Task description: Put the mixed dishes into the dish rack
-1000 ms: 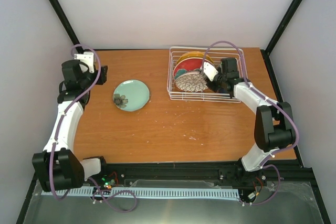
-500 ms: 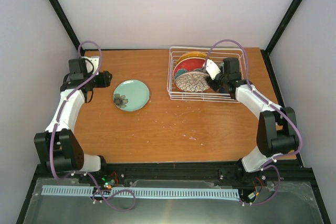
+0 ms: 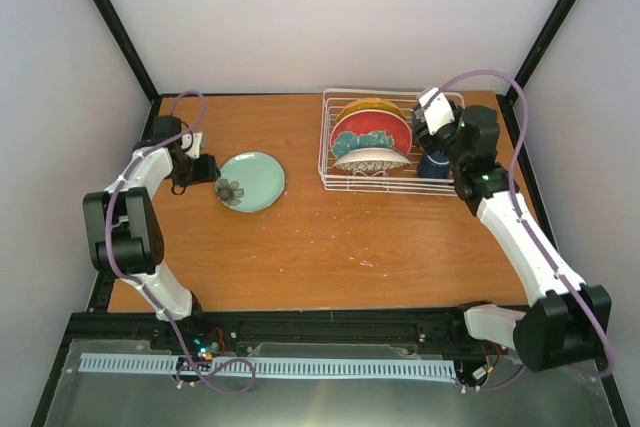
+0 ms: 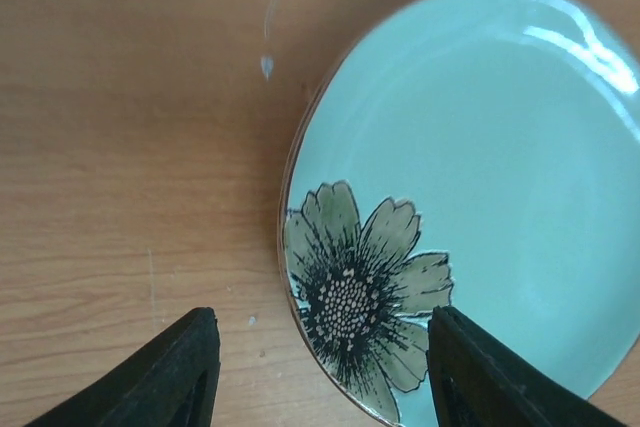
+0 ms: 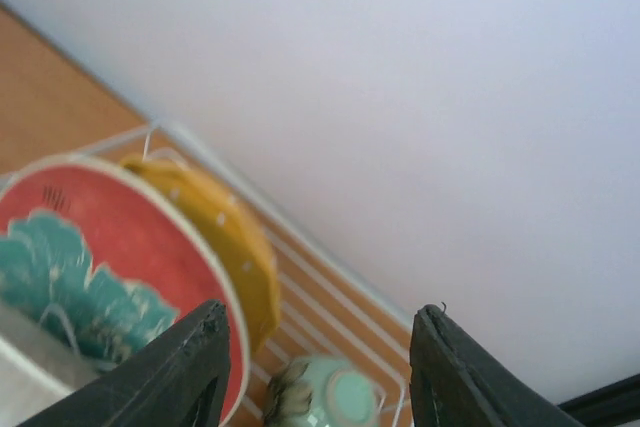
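Note:
The pale teal plate [image 3: 250, 181], shallow with a dark flower, lies on the table left of centre. My left gripper [image 3: 208, 169] is open at its left edge; in the left wrist view the teal plate's [image 4: 480, 167] rim lies between my open fingers [image 4: 170, 377]. The white wire dish rack [image 3: 452, 185] holds the orange-yellow dotted plate [image 3: 370, 106], the red plate [image 3: 372, 134], the white floral plate [image 3: 372, 158] and the dark blue mug [image 3: 435, 164]. My right gripper [image 3: 430, 119] is open and empty above the rack's right side. The right wrist view shows the red plate [image 5: 90, 277], the yellow plate [image 5: 225, 237] and the small pale green bowl [image 5: 325, 395].
Black frame posts [image 3: 110, 17] stand at the back corners, with white walls close behind the rack. The table's wooden top [image 3: 330, 237] stretches between the teal plate and the rack. The rack's wires [image 5: 330, 287] run below my right fingers.
My left gripper has swung down and right to the teal plate's edge. My right gripper has let go of the white floral plate, now standing in the rack, and has risen back to the right.

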You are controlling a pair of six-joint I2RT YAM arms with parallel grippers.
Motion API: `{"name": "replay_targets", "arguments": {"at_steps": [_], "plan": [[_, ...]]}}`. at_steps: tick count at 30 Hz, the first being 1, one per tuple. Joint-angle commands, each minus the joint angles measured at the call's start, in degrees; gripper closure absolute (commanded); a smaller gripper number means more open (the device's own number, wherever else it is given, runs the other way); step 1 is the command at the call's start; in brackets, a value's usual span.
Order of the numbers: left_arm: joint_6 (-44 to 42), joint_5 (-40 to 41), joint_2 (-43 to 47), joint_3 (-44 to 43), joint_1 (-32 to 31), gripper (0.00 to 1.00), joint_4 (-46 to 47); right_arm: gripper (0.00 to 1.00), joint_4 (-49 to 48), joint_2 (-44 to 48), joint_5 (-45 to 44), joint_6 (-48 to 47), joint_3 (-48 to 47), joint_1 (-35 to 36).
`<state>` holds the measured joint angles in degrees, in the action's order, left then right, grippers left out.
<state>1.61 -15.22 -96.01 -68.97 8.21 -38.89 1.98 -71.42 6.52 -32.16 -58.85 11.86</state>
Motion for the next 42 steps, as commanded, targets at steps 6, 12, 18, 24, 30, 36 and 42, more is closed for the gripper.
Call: {"name": "replay_targets", "arguments": {"at_steps": [6,12,18,24,30,36,42], "plan": [[0.20,-0.96,-5.86,-2.27,0.14,0.43,-3.24,0.49,2.88,5.36,1.77,7.52,-4.72,-0.08],[-0.35,-2.14,-7.82,-2.78,0.10,0.43,-2.49,0.49,4.73,5.92,2.73,8.10,-5.16,-0.15],[-0.70,-3.85,-10.70,-2.97,0.13,0.44,-1.51,0.48,6.24,6.37,3.82,8.52,-5.35,-0.09],[-1.12,-5.00,-13.19,-1.97,0.14,0.46,-0.23,0.48,7.29,6.47,3.73,8.53,-5.61,-0.08],[-1.21,-7.13,-15.58,-2.28,0.13,0.61,0.65,0.48,7.68,6.22,3.89,8.83,-5.71,-0.13],[-1.33,-8.98,-17.61,-2.78,0.13,0.83,1.01,0.48,8.42,5.45,3.90,8.71,-6.03,-0.08],[-1.68,-10.90,-18.17,-2.84,0.14,0.99,1.60,0.48,9.16,4.35,4.40,8.43,-6.67,-0.10]]}}
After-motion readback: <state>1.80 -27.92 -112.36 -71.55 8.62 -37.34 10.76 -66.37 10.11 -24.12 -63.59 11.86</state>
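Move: The light green plate lies flat about 10 cm to the right of the left hand's point, 3 cm farther out and some 8 cm below; the flower near its rim is nearer, roughly 5 cm right and level ahead-to-back. The dish rack's middle stands far off, some 48 cm right and 13 cm farther out. From the right hand the plate is about 42 cm left, 1 cm ahead and 29 cm lower. The light green plate's near-left rim, beside the flower, is where the left hand goes: it sinks some 8 cm, then closes its half-open fingers with one on either side of the rim, pinching it, while shifting about 3 cm right and swinging the fingertips rightward. The empty right hand rises above the rack, settles back slightly to end about 4 cm higher and 3 cm back, fingers open. ##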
